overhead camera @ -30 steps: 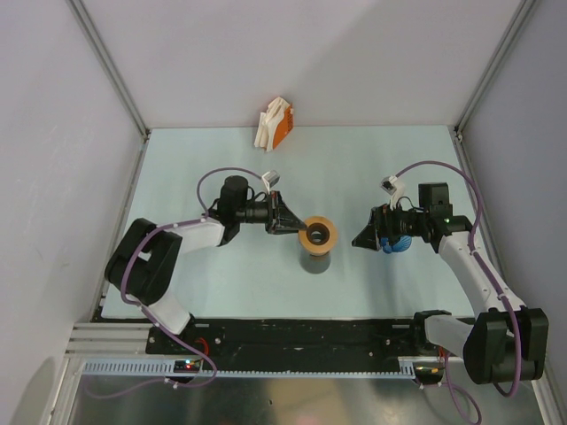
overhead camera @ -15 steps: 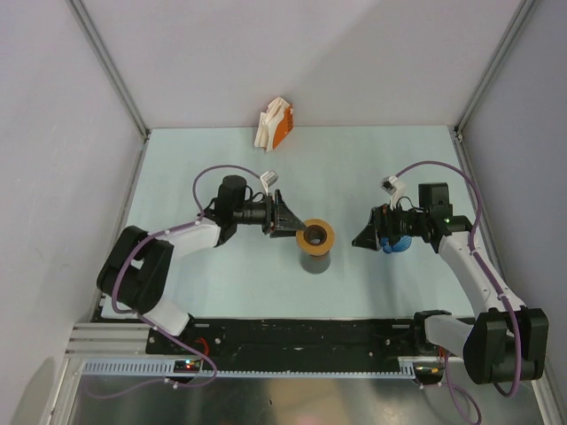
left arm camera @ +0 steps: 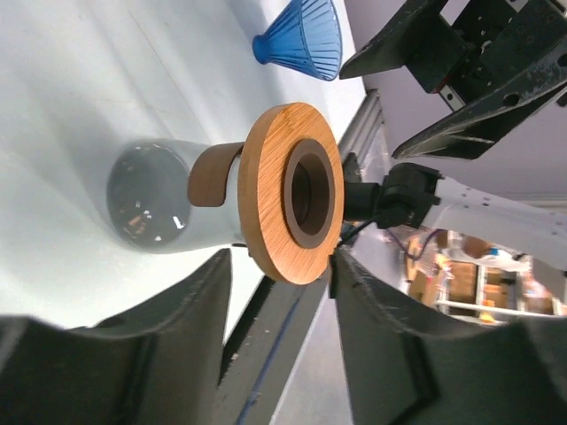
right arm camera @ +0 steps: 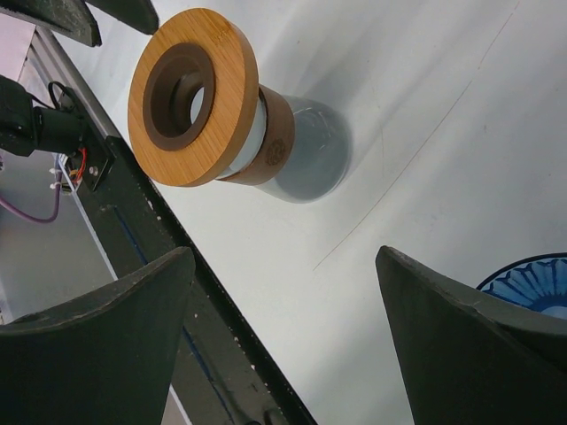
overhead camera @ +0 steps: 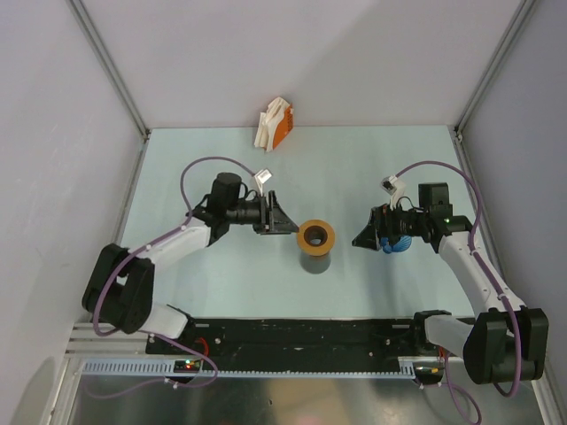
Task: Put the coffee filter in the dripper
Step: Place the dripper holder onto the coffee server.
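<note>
The blue ribbed dripper (overhead camera: 400,243) lies on the table at the right, tucked beside my right wrist; only its rim (right arm camera: 533,282) shows in the right wrist view. It also appears, lying tilted, as the dripper (left arm camera: 301,39) in the left wrist view. A white and orange stack, apparently the coffee filters (overhead camera: 275,124), stands at the table's far edge. My right gripper (overhead camera: 363,237) is open and holds nothing (right arm camera: 283,266). My left gripper (overhead camera: 285,223) is open, its tips (left arm camera: 282,266) level with the near edge of the orange ring.
A clear glass cup (overhead camera: 315,257) stands mid-table with a flat orange wooden ring (overhead camera: 316,235) on top; it shows as cup (left arm camera: 146,208) and ring (left arm camera: 270,199), and as ring (right arm camera: 190,97). A black rail (overhead camera: 301,332) runs along the near edge.
My left gripper has opened and drawn back a little to the left from the ring, its elbow swinging left. The cup, the dripper and the right arm have stayed put.
</note>
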`<state>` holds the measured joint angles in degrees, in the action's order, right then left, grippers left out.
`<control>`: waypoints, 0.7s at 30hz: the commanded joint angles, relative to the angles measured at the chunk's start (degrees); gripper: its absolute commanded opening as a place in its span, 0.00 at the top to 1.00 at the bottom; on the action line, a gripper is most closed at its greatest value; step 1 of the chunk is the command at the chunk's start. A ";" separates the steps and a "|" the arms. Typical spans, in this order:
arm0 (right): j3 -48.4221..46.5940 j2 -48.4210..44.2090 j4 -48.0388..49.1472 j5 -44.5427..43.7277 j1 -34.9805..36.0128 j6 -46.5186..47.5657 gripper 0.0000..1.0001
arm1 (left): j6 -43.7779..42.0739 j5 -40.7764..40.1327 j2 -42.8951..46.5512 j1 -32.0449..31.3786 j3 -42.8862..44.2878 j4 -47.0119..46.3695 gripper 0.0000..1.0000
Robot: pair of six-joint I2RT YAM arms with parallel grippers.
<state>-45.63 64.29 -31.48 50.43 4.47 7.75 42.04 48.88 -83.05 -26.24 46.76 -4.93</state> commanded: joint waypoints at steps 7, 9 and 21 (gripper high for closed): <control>-0.52 -0.76 1.07 -0.44 0.86 -0.16 0.11 | -10.89 -7.54 2.90 0.09 3.72 10.20 0.86; -0.52 -0.82 1.03 -0.43 0.88 -0.18 0.11 | -11.01 -7.72 1.71 -0.34 4.46 10.53 0.93; -0.52 -0.47 0.83 -0.52 0.89 0.07 0.11 | -11.45 -7.40 -0.82 -3.37 6.62 11.04 0.99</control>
<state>-45.63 64.29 -31.46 49.95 5.13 7.66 32.34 41.60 -83.74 -28.49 50.78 6.55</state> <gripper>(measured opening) 0.891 0.014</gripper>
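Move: The dripper holder sits on top of the coffee server, its middle some 5 cm to the right of the left hand, about 2 cm nearer the base and roughly 1 cm lower. The coffee server stands directly under it, its middle about 8 cm below that hand; the blue dripper lies roughly 27 cm to the hand's right, 1 cm farther out and 11 cm lower. From the idle right hand, the holder is about 12 cm left, 1 cm back and nearly level. Shutting its fingers fully from a bit over half open, the left hand first eases some 1.5 cm left, away from the dripper holder, then swings about 1 cm back right towards its rim. Meanwhile it sinks about 2 cm and tips its fingers some 10 degrees more steeply down. The closed tips end right by the rim's left edge; whether they touch can't be told. ##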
